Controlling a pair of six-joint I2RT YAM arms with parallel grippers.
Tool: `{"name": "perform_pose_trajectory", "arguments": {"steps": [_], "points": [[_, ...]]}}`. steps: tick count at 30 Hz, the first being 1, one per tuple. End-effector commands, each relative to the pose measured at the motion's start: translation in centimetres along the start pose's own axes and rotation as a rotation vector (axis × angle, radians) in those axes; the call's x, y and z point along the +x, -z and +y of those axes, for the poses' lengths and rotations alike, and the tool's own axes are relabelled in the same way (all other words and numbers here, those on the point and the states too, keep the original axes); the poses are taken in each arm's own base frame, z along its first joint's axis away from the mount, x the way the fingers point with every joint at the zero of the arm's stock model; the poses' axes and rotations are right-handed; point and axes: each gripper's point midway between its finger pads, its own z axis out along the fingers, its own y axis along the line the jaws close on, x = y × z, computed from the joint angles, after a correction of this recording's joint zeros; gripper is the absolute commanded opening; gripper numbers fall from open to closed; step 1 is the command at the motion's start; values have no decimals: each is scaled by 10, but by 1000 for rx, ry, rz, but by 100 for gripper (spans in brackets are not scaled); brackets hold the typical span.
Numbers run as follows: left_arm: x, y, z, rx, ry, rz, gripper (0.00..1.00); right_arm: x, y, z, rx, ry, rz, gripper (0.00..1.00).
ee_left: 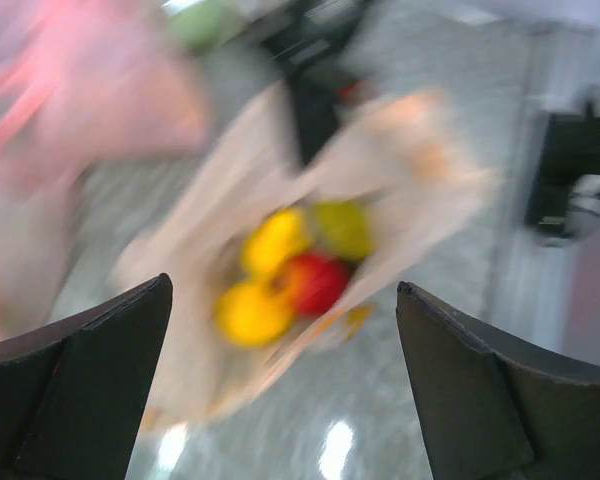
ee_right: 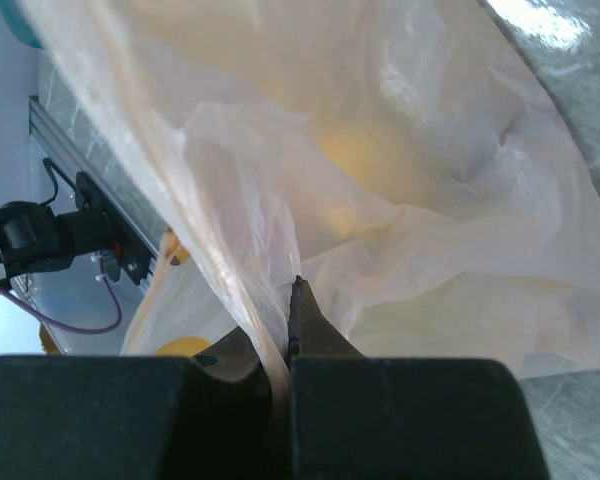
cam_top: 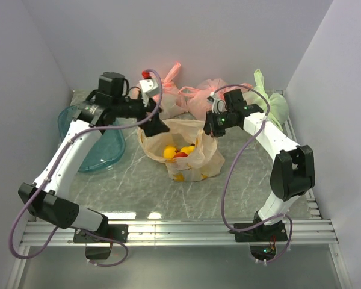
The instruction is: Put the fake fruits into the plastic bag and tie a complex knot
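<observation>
The plastic bag point(cam_top: 189, 158) stands open at mid-table, pale peach with yellow prints. Inside lie the fake fruits point(cam_top: 175, 150), yellow ones and a red one. My left gripper point(cam_top: 155, 123) moves high above the bag's left part, open, with nothing between its fingers. The left wrist view is blurred: both dark fingers stand wide apart, and the fruits point(ee_left: 280, 275) show in the bag point(ee_left: 190, 330) below. My right gripper point(cam_top: 212, 126) is shut on the bag's right rim. In the right wrist view a bunched strip of the bag point(ee_right: 400, 180) is pinched at my right gripper point(ee_right: 290, 290).
A teal translucent bowl point(cam_top: 87, 141) sits at the left under the left arm. Two pink knotted bags point(cam_top: 201, 96) and a light green bag point(cam_top: 271, 102) lie along the back wall. Side walls close in on both sides, and a metal rail point(cam_top: 180, 229) runs along the near edge.
</observation>
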Motion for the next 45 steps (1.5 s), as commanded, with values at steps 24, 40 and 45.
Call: {"name": "perform_pose_trajectory", "arguments": {"steps": [24, 40, 45], "points": [[-11, -97, -127, 510, -306, -184, 90, -3, -9, 51, -107, 144, 50, 0], [-21, -98, -139, 560, -82, -133, 0, -82, 107, 33, 47, 363, -422, 100], [-40, -105, -127, 484, 53, -117, 0, -64, 169, 85, 24, 747, -682, 100]]}}
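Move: The raised right-hand end of the plastic bag's rim lies some 17 cm to the left hand's right, about 6 cm back and 8 cm below; the right hand already pinches the rim in its closed fingertips. From the left hand, the fake fruits in the bag lie about 6 cm right, 3 cm back and 28 cm down. The middle pink bag stands some 17 cm ahead of the right hand, straight ahead sideways, and about 11 cm lower. The open left hand reaches about 15 cm right and 8 cm back over the bag mouth, turning some 30 degrees clockwise and sinking to the raised rim beside the right gripper, where its fingers shut on the plastic and then rise a little. The right hand keeps its pinch and eases about 4 cm left to meet it, then opens, lets go of the rim and pulls away some 10 cm right and 11 cm up, fingers swinging forward. ##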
